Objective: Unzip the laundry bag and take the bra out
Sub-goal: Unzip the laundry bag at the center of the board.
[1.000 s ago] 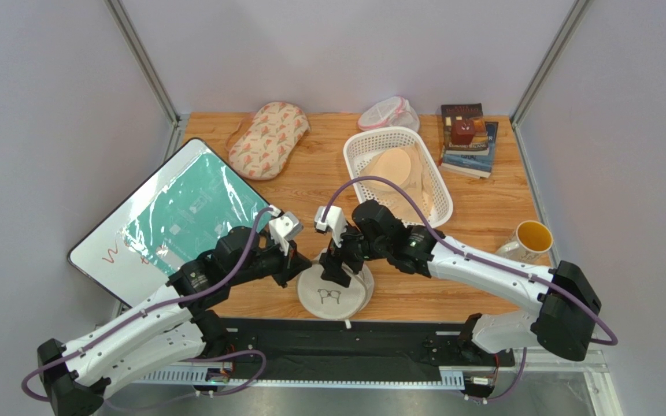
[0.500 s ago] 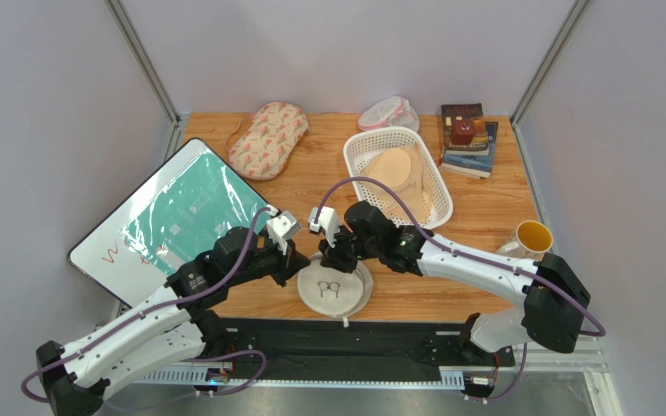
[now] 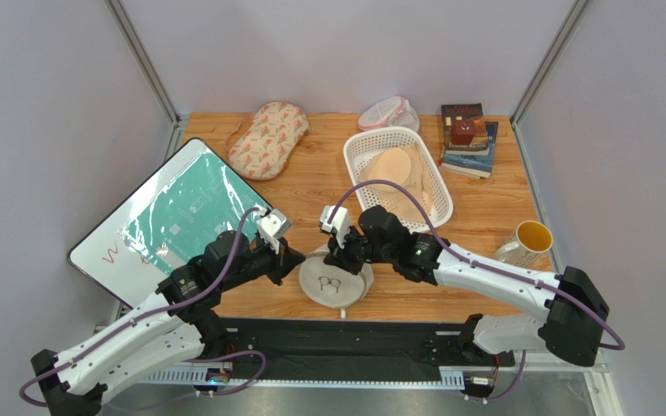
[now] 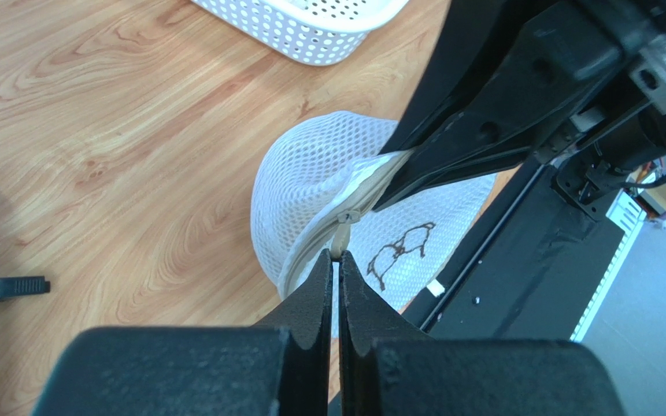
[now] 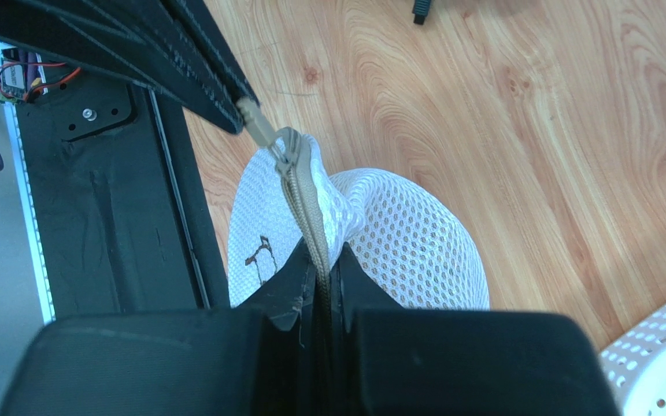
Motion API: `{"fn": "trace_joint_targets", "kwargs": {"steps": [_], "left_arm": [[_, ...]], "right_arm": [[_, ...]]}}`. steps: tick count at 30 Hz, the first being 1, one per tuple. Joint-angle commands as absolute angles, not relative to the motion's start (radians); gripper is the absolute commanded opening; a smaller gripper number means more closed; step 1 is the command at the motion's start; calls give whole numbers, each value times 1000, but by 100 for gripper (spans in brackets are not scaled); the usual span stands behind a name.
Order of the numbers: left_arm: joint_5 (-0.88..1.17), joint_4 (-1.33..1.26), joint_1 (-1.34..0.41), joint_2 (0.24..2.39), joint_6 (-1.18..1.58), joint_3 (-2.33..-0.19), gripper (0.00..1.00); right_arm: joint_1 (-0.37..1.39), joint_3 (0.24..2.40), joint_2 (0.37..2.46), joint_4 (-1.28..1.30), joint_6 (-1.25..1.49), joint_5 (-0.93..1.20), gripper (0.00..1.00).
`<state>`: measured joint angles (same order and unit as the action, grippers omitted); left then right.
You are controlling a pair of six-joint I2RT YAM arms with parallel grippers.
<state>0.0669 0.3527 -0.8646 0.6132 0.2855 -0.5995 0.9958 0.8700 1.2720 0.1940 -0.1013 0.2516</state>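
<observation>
The laundry bag (image 3: 335, 284), round white mesh with a black bra icon, lies at the table's near edge between both arms. My left gripper (image 3: 297, 260) is shut on the beige zipper pull (image 4: 340, 238), its fingertips (image 4: 336, 254) pinching the tab. From the other side my right gripper (image 3: 338, 257) is shut on the bag's zipper seam (image 5: 306, 199), which runs down between its jaws (image 5: 319, 256). The seam edge is lifted off the wood and the mesh (image 5: 415, 243) bulges beside it. The zipper looks closed. The bra is in the white basket.
A white basket (image 3: 349, 160) holding a pale peach bra (image 3: 393, 165) stands behind the bag. An oval patterned bag (image 3: 269, 139), a small pink-trimmed mesh bag (image 3: 387, 113), books (image 3: 467, 139), a yellow-lined mug (image 3: 529, 238) and a whiteboard (image 3: 171, 221) lie around. A black rail (image 3: 336, 342) borders the near edge.
My right gripper has shut on the bag's zipper seam after standing open above the bag. The left gripper stays shut on the pull and has drawn slightly left.
</observation>
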Motion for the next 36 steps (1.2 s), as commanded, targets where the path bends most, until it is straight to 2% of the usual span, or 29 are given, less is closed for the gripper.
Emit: {"fn": "trace_joint_targets", "kwargs": {"steps": [1,22,24,25,28,32,36], "left_arm": [[-29,385,-861,578,305,-601,0],[-130,472,-861,518,385,-578,0],[-109,474,-861,520,384,-583,0],[-95,472,-862,528,379,-589,0],[-46,469,-861,544,362,-612,0],[14,428,-862,584,333,-620,0],[106,353,-862,614,322,-601,0]], "right_arm": [[989,825,1174,187,-69,161,0],[985,735,1009,204,72,-83,0],[985,736,1011,219,75,-66,5],[985,747,1014,232,78,-60,22],[985,770,1016,288,77,-23,48],[985,795,999,324,63,21,43],[985,792,994,336,57,26,51]]}}
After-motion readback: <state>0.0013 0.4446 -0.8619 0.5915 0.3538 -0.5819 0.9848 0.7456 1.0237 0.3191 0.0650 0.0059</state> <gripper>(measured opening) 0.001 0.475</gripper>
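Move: The left fingers already pinch the zipper pull, and the laundry bag's middle lies about 6 cm to their right, 4 cm back and 5 cm below. The right fingers already grip the zipped edge, with the pull some 5 cm to their left, level ahead and about 2 cm higher; the bag's middle is roughly 3 cm back, 1 cm right and 4 cm below them. From the right hand, the white basket stands about 19 cm ahead, 16 cm right and 4 cm lower. Keeping its pinch on the zipped edge, the right hand pulls the laundry bag to the right and up against the left hand, which keeps hold of the zipper pull while easing slightly left and up, until the pull comes out of the left fingers. The right hand carries on, to nearly 7 cm rightward in all and turned some 20 degrees clockwise, sinks back to its starting height and opens about halfway to let go of the edge, while the shut left fingers draw a little farther left and then dip about 3 cm, drifting partly back. ##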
